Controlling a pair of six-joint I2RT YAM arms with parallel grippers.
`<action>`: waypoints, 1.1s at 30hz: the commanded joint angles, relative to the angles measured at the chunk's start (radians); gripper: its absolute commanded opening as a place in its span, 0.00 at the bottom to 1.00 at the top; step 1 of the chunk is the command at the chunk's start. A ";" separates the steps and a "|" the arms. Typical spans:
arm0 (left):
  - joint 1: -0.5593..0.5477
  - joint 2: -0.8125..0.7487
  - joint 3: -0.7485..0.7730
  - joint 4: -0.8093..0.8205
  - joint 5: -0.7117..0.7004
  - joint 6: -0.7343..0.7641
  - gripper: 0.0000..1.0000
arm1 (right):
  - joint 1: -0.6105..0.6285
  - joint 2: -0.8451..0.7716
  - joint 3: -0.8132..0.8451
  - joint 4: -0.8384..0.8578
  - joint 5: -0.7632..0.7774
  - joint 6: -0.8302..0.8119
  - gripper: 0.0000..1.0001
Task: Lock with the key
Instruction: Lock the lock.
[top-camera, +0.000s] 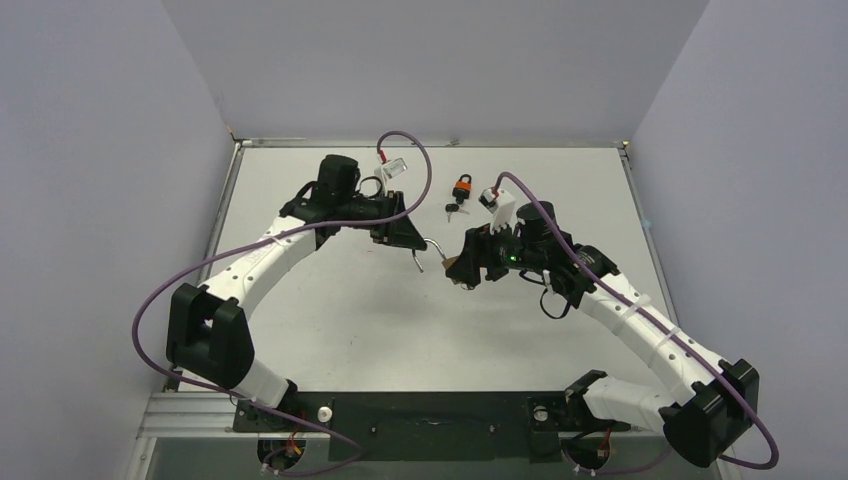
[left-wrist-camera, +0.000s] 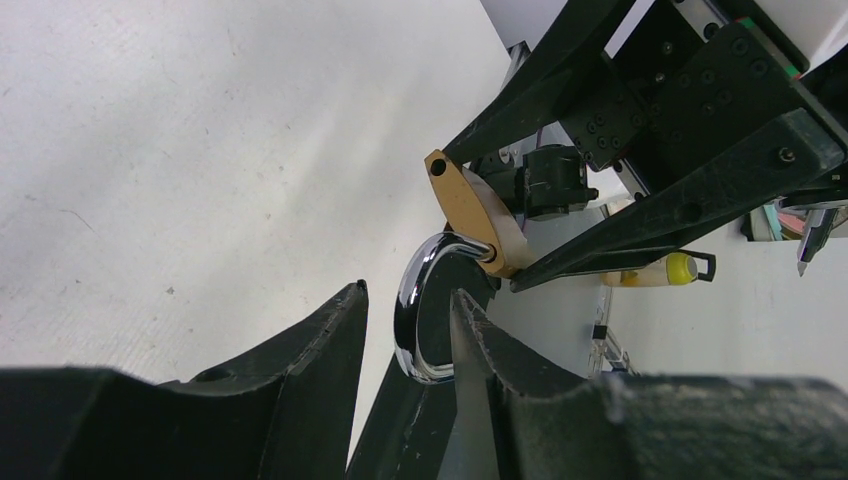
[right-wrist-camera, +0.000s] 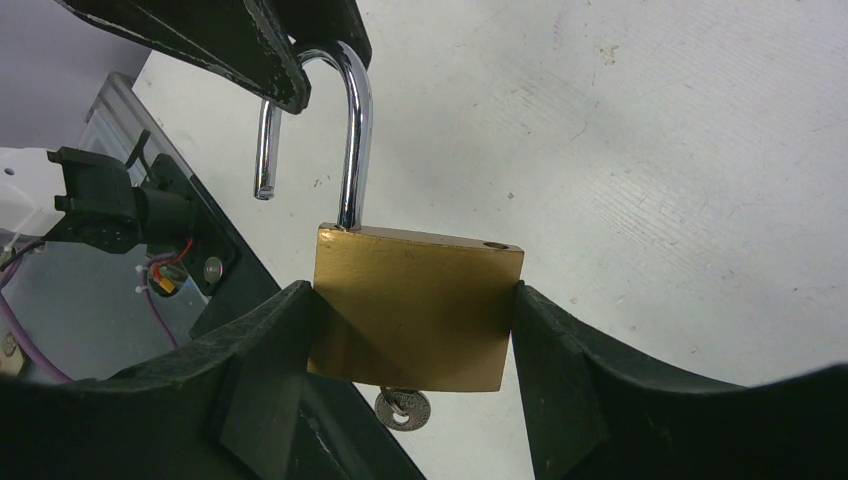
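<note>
My right gripper (right-wrist-camera: 410, 292) is shut on the flat sides of a brass padlock (right-wrist-camera: 415, 310), held well above the table. A silver key (right-wrist-camera: 402, 408) sticks out of the padlock's underside. The chrome shackle (right-wrist-camera: 352, 130) is swung open, its free end hanging clear of the body. My left gripper (left-wrist-camera: 408, 293) is partly open around the shackle's bend (left-wrist-camera: 410, 325), its black fingers (right-wrist-camera: 250, 50) covering the top of the loop. From above, both grippers meet at mid-table around the padlock (top-camera: 458, 268).
A small orange padlock (top-camera: 462, 187) with a bunch of dark keys (top-camera: 452, 212) lies farther back on the white table (top-camera: 330, 320). Purple cables loop from both arms. Grey walls close in the left and right sides.
</note>
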 joint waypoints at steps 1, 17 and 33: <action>-0.001 -0.042 -0.009 0.008 0.035 0.005 0.33 | 0.012 -0.050 0.072 0.086 -0.028 -0.014 0.01; -0.016 -0.043 -0.067 0.148 0.122 -0.083 0.10 | 0.025 -0.041 0.103 0.071 -0.003 -0.034 0.01; -0.017 -0.081 -0.097 0.247 0.118 -0.176 0.00 | 0.025 -0.032 0.112 0.070 0.006 -0.037 0.10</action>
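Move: The open shackle's bow lies about 2 cm back and 2 cm right of the left hand, roughly level and already between its parted fingers. The brass body lies some 6 cm back and 8 cm right, held in the right hand. The orange padlock lies roughly 18 cm ahead, 9 cm right and 12 cm below the left hand. From the right hand the bow is about 4 cm ahead and 6 cm left, the small key about 3 cm back and 1 cm right. The left hand eases back about 2.5 cm and slightly right along the shackle towards the brass body, tilting some 10 degrees, while its fingers close on the bow, part a little, and close again so that they end pinching it nearly shut. The right hand keeps its grip on the brass body, drifting back about 1 cm and then lifting about 1 cm, hardly turning. ##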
